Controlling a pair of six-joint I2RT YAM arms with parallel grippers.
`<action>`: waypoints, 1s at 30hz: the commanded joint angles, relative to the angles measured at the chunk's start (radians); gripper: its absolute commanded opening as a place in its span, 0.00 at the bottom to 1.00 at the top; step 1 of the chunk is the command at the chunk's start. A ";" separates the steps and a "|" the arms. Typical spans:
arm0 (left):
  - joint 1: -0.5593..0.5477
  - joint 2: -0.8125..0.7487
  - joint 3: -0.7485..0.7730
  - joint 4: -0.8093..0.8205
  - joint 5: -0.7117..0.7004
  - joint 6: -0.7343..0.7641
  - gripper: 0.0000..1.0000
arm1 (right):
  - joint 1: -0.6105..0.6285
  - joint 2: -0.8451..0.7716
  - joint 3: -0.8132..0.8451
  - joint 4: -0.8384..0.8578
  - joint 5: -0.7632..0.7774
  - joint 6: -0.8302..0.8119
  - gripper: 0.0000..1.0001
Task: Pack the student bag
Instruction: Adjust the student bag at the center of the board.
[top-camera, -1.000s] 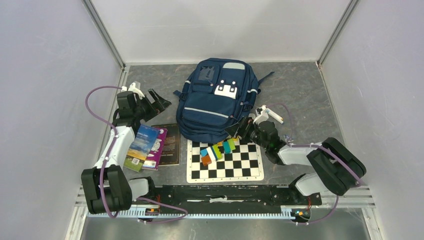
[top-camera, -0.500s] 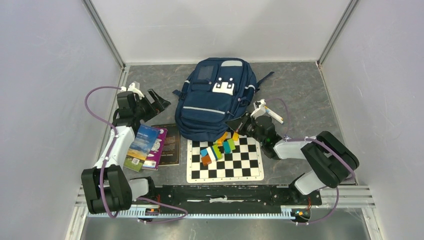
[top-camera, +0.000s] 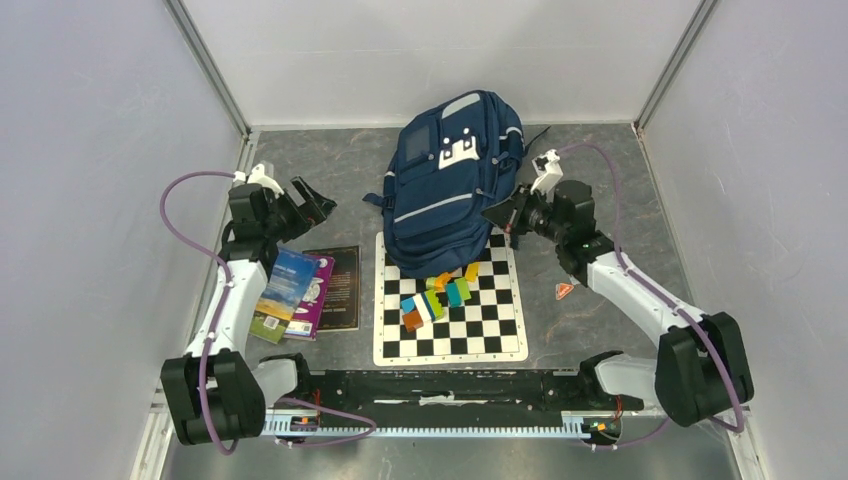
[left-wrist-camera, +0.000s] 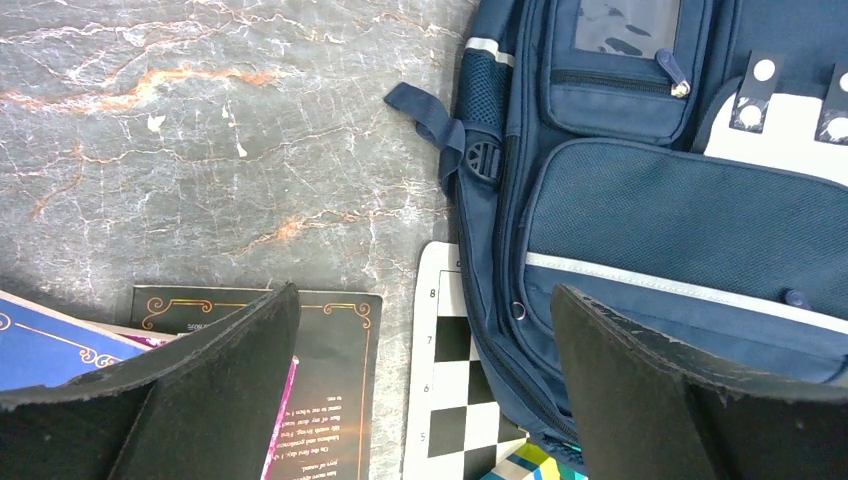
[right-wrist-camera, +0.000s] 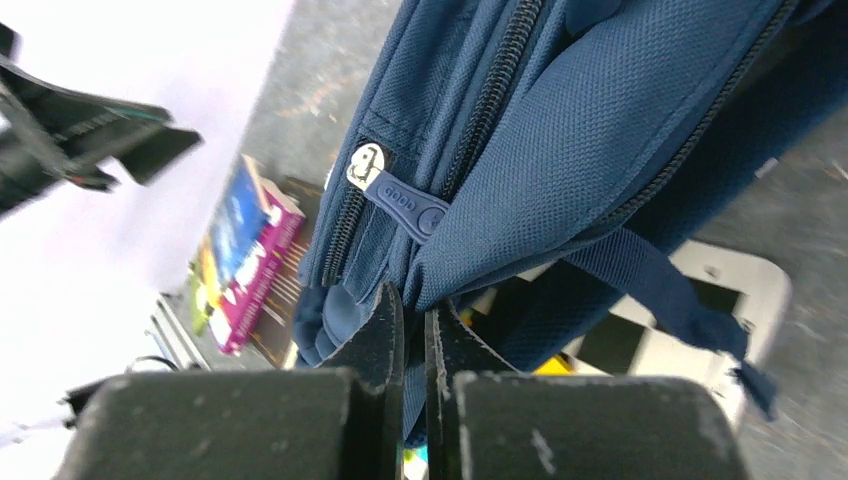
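The student bag (top-camera: 450, 190) is a navy backpack with grey stripes and a white patch, raised on its right side, its lower end resting on the chessboard (top-camera: 450, 340). My right gripper (top-camera: 507, 214) is shut on a fold of the bag's side fabric (right-wrist-camera: 560, 140), just below a zipper pull (right-wrist-camera: 405, 205); the jaws (right-wrist-camera: 413, 300) pinch the cloth between them. My left gripper (top-camera: 305, 200) hovers open left of the bag, with nothing between its fingers (left-wrist-camera: 422, 292). In the left wrist view the bag (left-wrist-camera: 680, 210) fills the right half.
A stack of books (top-camera: 300, 290) lies left of the chessboard, under the left arm. Several coloured blocks (top-camera: 435, 298) sit on the board by the bag's lower edge. A small orange-red piece (top-camera: 563, 290) lies on the table to the right. Walls enclose three sides.
My right gripper shut on the bag's side and rose toward the back, tipping the bag up and dragging its lower end to the right on the chessboard. The left gripper stayed open, almost still.
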 joint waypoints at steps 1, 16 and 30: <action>-0.006 -0.017 0.020 0.025 0.003 0.046 1.00 | -0.105 0.033 0.039 -0.114 -0.217 -0.190 0.00; -0.069 0.015 0.017 0.030 0.048 0.038 1.00 | -0.190 0.011 0.068 -0.319 0.307 -0.414 0.92; -0.086 0.062 0.019 0.032 0.071 0.024 1.00 | 0.317 -0.122 -0.031 -0.069 0.326 -0.815 0.96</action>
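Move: The right hand already pinches the student bag by its lower right edge, lifted well clear of the chessboard; the bag's middle lies about 6 cm ahead, 7 cm to the left and 8 cm below. The chessboard's middle is roughly 16 cm back, 7 cm left and 16 cm down, with the toy blocks about 17 cm back and 9 cm left at nearly that depth. From the open left hand, the bag's middle is some 26 cm to the right, 5 cm ahead and 8 cm lower. The right hand draws the pinched edge of the student bag to the right and lowers it about 8 cm, then opens wide and lets go as it runs on to some 12 cm right of its start, before turning back to the left about 10 cm while rising and drawing back towards its base, the wrist rolling some 40 degrees, to end open over the bag's lower right part. Meanwhile the open left hand eases a few centimetres right towards the bag and sinks slightly at the end, holding nothing. ##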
